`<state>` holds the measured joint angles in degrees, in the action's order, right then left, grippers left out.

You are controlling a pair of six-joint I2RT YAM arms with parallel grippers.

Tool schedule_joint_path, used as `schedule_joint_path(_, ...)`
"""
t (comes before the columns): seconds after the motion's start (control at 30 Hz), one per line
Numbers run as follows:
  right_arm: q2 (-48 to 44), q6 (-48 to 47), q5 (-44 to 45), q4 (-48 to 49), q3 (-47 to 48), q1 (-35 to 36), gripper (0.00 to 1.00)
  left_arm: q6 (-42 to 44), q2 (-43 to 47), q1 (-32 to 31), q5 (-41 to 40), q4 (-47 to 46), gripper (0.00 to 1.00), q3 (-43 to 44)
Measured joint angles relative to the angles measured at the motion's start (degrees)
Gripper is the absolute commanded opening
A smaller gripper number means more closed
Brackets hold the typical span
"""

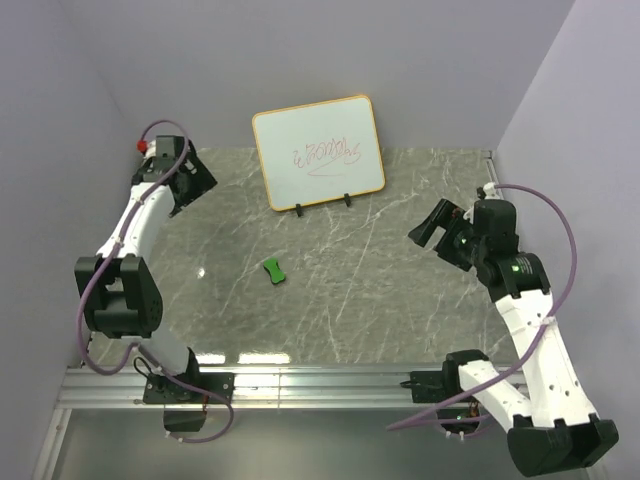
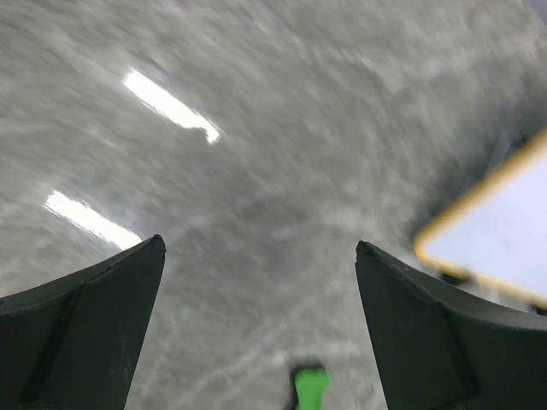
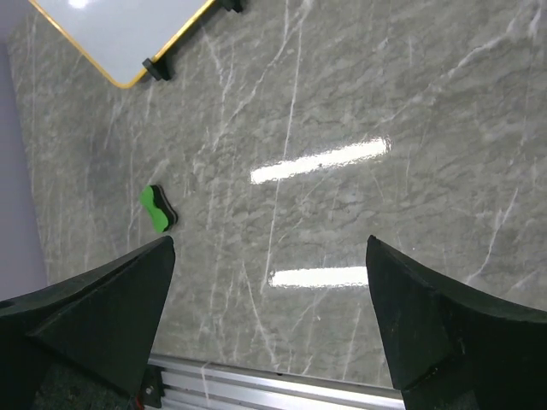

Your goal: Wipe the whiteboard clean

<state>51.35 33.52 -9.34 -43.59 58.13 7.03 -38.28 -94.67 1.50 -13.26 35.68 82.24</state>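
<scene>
The whiteboard (image 1: 318, 152) stands tilted on two black feet at the back middle of the table, with red scribbles on it. Its orange-framed corner shows in the left wrist view (image 2: 504, 239) and the right wrist view (image 3: 120, 34). The green eraser (image 1: 273, 270) lies flat on the table in front of the board; it also shows in the left wrist view (image 2: 309, 386) and the right wrist view (image 3: 157, 209). My left gripper (image 1: 197, 178) is open and empty, held above the table left of the board. My right gripper (image 1: 432, 228) is open and empty, at the right.
The grey marble table (image 1: 380, 290) is bounded by lilac walls at the back and sides. An aluminium rail (image 1: 320, 385) runs along the near edge, also visible in the right wrist view (image 3: 256, 384).
</scene>
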Motion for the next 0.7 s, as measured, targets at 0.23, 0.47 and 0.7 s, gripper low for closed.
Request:
schedule_joint_path(0.23, -4.4, 0.1, 1.2, -3.9, 1.2, 1.2, 1.0, -2.6, 3.9, -8.5, 4.2, 6.7, 0.99, -1.3)
schedule_joint_path(0.47, -6.8, 0.3, 1.4, -5.2, -0.1, 3.8, 1.0, -9.5, 3.8, -26.1, 1.7, 9.9, 0.83, -6.4)
schedule_joint_path(0.7, -6.3, -0.2, 3.0, -7.2, -0.5, 4.5, 1.0, -14.4, 1.9, -34.8, 1.3, 8.9, 0.75, -15.9)
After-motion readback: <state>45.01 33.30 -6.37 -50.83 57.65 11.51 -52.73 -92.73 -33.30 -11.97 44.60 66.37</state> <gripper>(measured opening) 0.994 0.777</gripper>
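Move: The green eraser lies about 22 cm to the left hand's right, some 14 cm back towards the base and 16 cm below it. The whiteboard's nearer left foot is roughly 28 cm right, 2 cm ahead and 15 cm below the hand; the leaning board's middle is about 34 cm right, 12 cm ahead and 7 cm below. From the right hand, the eraser is about 35 cm left, 4 cm ahead and 22 cm down. Swinging rightward about 20 cm and drawing back some 15, the left hand sweeps in towards the green eraser, nearly level at first, then sinking about 10 cm to end above it, untouched. Its wrist turns clockwise and tips the fingers steeply down, while they narrow by about a fifth. The right hand, still open, eases back a little. ##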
